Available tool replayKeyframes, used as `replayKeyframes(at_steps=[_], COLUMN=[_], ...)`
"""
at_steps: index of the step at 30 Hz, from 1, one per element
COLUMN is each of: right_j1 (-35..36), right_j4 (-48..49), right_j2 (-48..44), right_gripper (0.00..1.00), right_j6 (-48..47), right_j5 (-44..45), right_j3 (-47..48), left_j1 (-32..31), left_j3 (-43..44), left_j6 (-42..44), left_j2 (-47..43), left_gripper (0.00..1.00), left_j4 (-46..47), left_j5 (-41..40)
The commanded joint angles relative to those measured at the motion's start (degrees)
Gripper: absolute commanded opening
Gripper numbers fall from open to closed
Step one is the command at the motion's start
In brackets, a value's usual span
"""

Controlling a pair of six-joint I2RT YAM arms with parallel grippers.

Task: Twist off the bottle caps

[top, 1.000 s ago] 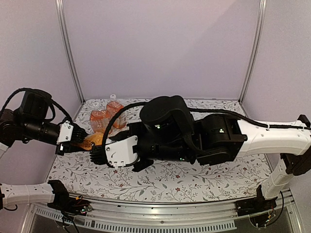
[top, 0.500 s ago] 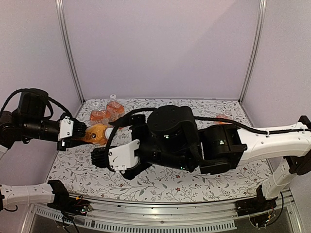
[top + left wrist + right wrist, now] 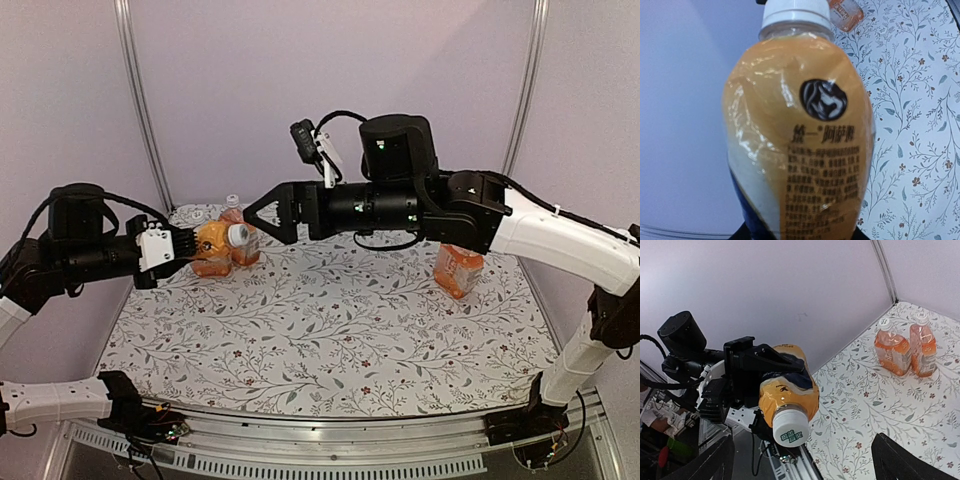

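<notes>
A fat orange bottle (image 3: 212, 242) lies sideways in the air at the table's left, with my left gripper (image 3: 188, 250) shut on its lower body. Its white cap (image 3: 238, 234) points right, towards my right gripper (image 3: 262, 218). That gripper stands open just off the cap, touching nothing. The right wrist view looks straight at the cap (image 3: 790, 427) and the bottle (image 3: 787, 390), with my open right gripper (image 3: 802, 462) framing them. The bottle (image 3: 800, 135) and its cap (image 3: 796, 12) fill the left wrist view.
Two capped orange bottles (image 3: 892, 352) (image 3: 922, 347) stand together at the back left corner, close behind the held one. A squarer orange bottle (image 3: 458, 270) stands at the right of the flowered table (image 3: 330, 340), partly behind my right arm.
My right gripper has opened, and its arm rose slightly to cap height. The left arm carried the bottle towards the back of the table.
</notes>
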Motion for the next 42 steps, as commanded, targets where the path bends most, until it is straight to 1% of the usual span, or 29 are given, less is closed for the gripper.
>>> replayKeyframes(at_steps=[1,4,5,9,11,16,19,23,27,29,31,32,34,36,37,39,41,42], right_j1=[0.9,0.8,0.7,0.5,0.3,-0.6,-0.9,-1.0,-1.1,-1.2,-1.1,-1.1,-1.1,-0.7,0.0,2.2,6.1,8.3], right_j4=[-0.6,-0.2,0.1,1.2,1.3,1.3,1.3,1.4,1.6,1.6,1.5,1.5,1.6,0.9,-0.1,-4.4,-9.3,-10.9], right_j2=[5.3,7.4,8.0,9.0,8.9,7.8,7.5,7.9,7.9,8.0,8.1,8.2,8.4,8.4,8.2,6.8,5.2,4.2], right_gripper=[0.93,0.85,0.77,0.58,0.56,0.57,0.53,0.41,0.18,0.12,0.03,0.0,0.0,0.0,0.0,0.0,0.0,0.0], right_j6=[20.1,21.4,21.6,22.2,22.2,22.0,21.7,21.6,21.3,21.0,20.4,20.0,18.5,14.7,11.3,0.4,-12.6,-22.9], right_j5=[-11.6,-12.1,-12.4,-12.1,-11.4,-9.6,-9.3,-9.5,-9.5,-9.8,-10.5,-11.0,-13.0,-15.5,-16.0,-13.8,-8.4,-5.3], right_j3=[3.2,5.5,6.0,6.2,6.0,5.1,5.2,5.3,5.4,5.5,5.6,5.6,5.7,5.6,5.6,5.7,5.4,4.8], left_j1=[-0.5,-0.5,-0.5,-0.6,-0.6,-0.7,-0.7,-0.8,-0.8,-0.8,-0.8,-0.8,-0.9,-0.9,-0.9,-0.9,-0.9,-1.0], left_j3=[-0.8,-1.0,-1.1,-1.1,-1.1,-1.2,-1.3,-1.2,-1.1,-1.0,-1.0,-0.9,-0.8,-0.2,0.2,1.0,1.2,1.1], left_j6=[1.2,1.5,1.6,1.7,1.7,1.7,1.8,2.0,2.3,2.4,2.5,2.4,2.0,1.0,0.5,0.2,1.1,2.0], left_j2=[-0.3,-0.3,-0.3,-0.5,-0.5,-0.7,-0.7,-0.7,-0.6,-0.6,-0.6,-0.6,-0.6,-0.5,-0.5,-0.5,-1.1,-1.5], left_gripper=[0.36,0.36,0.36,0.36,0.36,0.36,0.36,0.36,0.36,0.36,0.36,0.36,0.36,0.36,0.36,0.36,0.36,0.36], left_j4=[3.2,3.2,3.2,3.2,3.0,2.9,3.0,2.9,2.7,2.8,2.7,2.7,2.5,1.7,0.9,-1.5,-4.3,-5.3], left_j5=[-1.8,-1.8,-1.8,-1.8,-1.8,-1.8,-1.8,-1.8,-1.8,-1.8,-1.8,-1.8,-1.8,-1.2,-0.3,2.2,4.9,6.2])
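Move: The white cap of the orange bottle held in the left hand lies some 5 cm to the right hand's left, 4 cm below it and about 1 cm back. Farther out, two orange juice bottles stand on the table about 30 cm lower: the nearer one roughly 29 cm ahead and 15 cm left, its neighbour about 27 cm ahead and 23 cm left. From the left hand the cap is about 11 cm right, 1 cm ahead and 2 cm lower. The right hand moves left and down about 5 cm, rolls, pinches the cap, then rolls back some 15 degrees. ##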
